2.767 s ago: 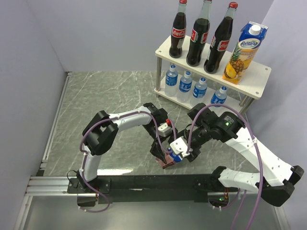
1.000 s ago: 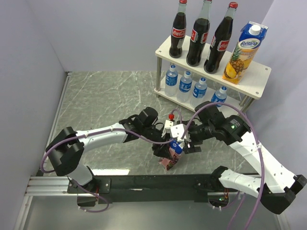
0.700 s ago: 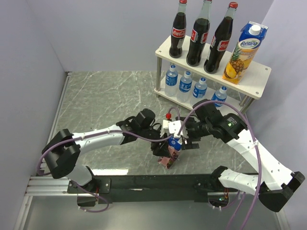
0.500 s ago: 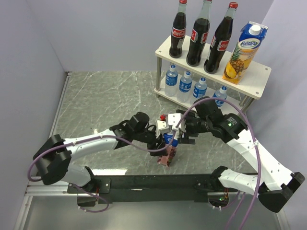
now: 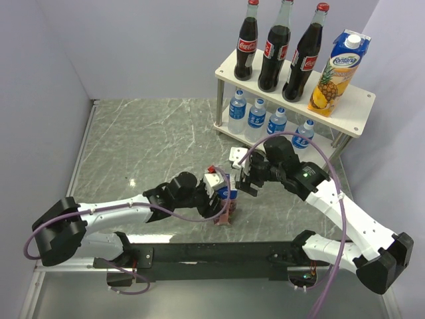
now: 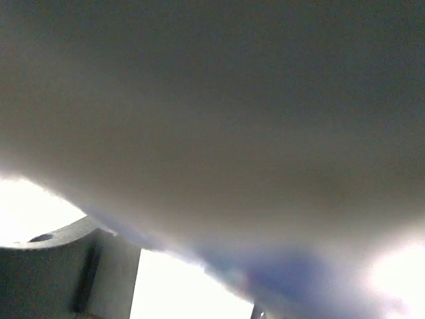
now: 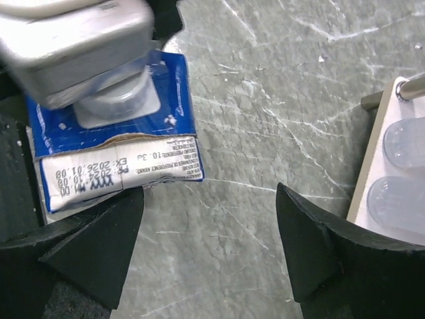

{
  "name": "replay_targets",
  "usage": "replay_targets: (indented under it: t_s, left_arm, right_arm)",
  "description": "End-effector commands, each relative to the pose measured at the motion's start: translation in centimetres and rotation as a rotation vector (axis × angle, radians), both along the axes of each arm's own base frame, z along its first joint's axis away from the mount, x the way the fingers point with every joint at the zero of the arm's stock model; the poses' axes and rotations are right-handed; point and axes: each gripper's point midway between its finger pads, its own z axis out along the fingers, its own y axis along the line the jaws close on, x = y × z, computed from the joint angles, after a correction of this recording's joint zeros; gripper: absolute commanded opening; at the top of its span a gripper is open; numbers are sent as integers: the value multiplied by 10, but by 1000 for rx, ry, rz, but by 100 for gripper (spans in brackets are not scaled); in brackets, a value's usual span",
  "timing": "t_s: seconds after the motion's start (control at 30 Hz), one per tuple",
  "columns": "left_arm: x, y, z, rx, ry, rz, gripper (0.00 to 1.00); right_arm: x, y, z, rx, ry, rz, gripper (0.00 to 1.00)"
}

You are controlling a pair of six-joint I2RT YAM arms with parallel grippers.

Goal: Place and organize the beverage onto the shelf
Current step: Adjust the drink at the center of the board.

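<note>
A blue-topped juice carton [image 5: 226, 197] stands near the front middle of the marble table, and my left gripper [image 5: 221, 199] is shut on its side. A blurred carton face [image 6: 212, 133] fills the left wrist view and hides one of those fingers. My right gripper [image 5: 244, 178] hangs open just behind the carton, holding nothing. In its wrist view the carton's top and cap [image 7: 119, 133] lie beside its left finger, with bare marble between the jaws [image 7: 210, 193]. On the shelf [image 5: 362, 106], three cola bottles [image 5: 274, 50] and a second carton [image 5: 337, 73] stand on top, with several water bottles [image 5: 256, 119] below.
Grey walls close the table on the left, back and right. The shelf's lower board [image 7: 372, 173] and the clear lower parts of two water bottles sit at the right of the right wrist view. The black arm rail [image 5: 219, 254] runs along the near edge.
The right gripper has let go of the carton and drawn back towards the shelf. The left arm has stretched low, and the carton in its grip now stands more upright and a little further left.
</note>
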Motion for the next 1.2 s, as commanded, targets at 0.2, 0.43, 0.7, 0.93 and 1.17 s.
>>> replay_targets:
  t_s: [0.2,0.43,0.7,0.93,1.17]
  left_arm:
    - [13,-46,85,-337,-281,128,0]
    - [13,-46,63,-291,-342,233,0]
    - [16,-52,60,-301,-327,276,0]
    - [17,-68,59,-267,-325,242,0]
    - [12,-76,69,-300,-319,206,35]
  right_arm:
    - [2,26,22,180,-65,48,88]
    - [-16,29,6,186,8,123,88]
    - [16,-7,-1,86,-37,-136,87]
    - [26,-26,-8,77,-39,-255,85]
    - [21,-23,-13,87,-27,-214,85]
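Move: My left hand still holds the carton upright-ish, its middle about 3 cm to the right of that hand point and 2 cm below, level fore and aft. From my open right hand the same carton is roughly 7 cm left, 4 cm back and 10 cm lower. On the lower board, the third water bottle stands some 22 cm ahead and 10 cm right of my right hand, the fourth about 18 cm ahead and 21 cm right, both around 10 cm lower. Keeping my grip on the carton, I swing my left hand some 15 to 20 degrees counter-clockwise and roll its forward side up nearly as much, first sinking about 1 cm, then sliding right and forward, about 4 cm in all. My right hand, fingers still wide open, sinks a little, then draws off right and forward some 5 cm, turning about 15 degrees clockwise. ##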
